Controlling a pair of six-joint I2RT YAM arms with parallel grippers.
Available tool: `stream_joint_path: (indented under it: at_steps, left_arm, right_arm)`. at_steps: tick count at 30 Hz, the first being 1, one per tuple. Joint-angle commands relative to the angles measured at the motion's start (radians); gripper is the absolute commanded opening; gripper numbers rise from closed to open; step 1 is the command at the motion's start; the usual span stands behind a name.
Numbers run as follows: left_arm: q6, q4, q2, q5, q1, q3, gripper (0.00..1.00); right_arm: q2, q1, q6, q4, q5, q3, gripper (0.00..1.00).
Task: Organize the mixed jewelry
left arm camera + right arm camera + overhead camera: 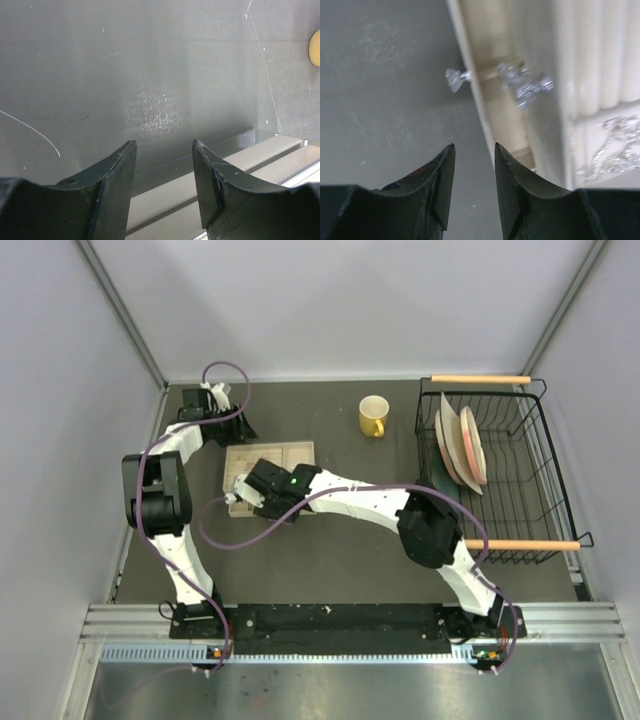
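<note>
The cream slotted jewelry box (290,453) lies left of the table's middle. My right gripper (237,497) hovers at its near right corner, open with nothing between the fingers (474,146). In the right wrist view a small silvery glittery knob sticks out from the box's drawer front. A second glittery knob sticks out from the next wall, above the open drawer, and more glitter (615,145) shows in the compartment below the padded rolls (600,50). My left gripper (240,428) stays at the back left, open and empty (164,143).
A yellow mug (373,415) stands behind the box to the right; its edge shows in the left wrist view (315,47). A black wire dish rack (520,490) holding plates (465,445) fills the right side. Walls close off the left, back and right.
</note>
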Motion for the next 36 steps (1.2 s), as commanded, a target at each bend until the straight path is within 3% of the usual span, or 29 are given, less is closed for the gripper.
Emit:
stream_joint_path:
  at_steps: [1, 11, 36]
  left_arm:
    - [0.020, -0.070, 0.052, -0.014, -0.019, 0.011, 0.53]
    - [0.020, -0.077, 0.043, -0.025, -0.018, 0.024, 0.53]
    - [0.031, -0.075, 0.040, -0.029, -0.018, 0.010, 0.53]
  right_arm:
    - [-0.141, 0.036, -0.002, 0.025, -0.058, -0.089, 0.38]
    - [-0.123, 0.042, 0.007, 0.068, -0.123, -0.192, 0.38]
    - [0.013, 0.040, -0.008, 0.284, 0.155, -0.213, 0.34]
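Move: The open bottom drawer's knob lies about 4 cm left of the right hand, about level with it fore and aft and some 6 cm below. The knob of the already shut top drawer is about 4 cm ahead and 3 cm left, nearly at hand height; the jewelry box's middle lies some 11 cm ahead and 4 cm left, a little lower. From the left hand, that bottom knob is about 21 cm back, 6 cm right and 7 cm below. Back towards the robot the right hand goes on drawing away from the box fronts, about 5 cm and a little to its right; then it turns around, sinking and easing forward some 4 cm, to arrive about 5 cm lower just before the bottom drawer's front, right of its knob. Late on, the wrist tips its fingers slightly forward; they stay about a third open. ##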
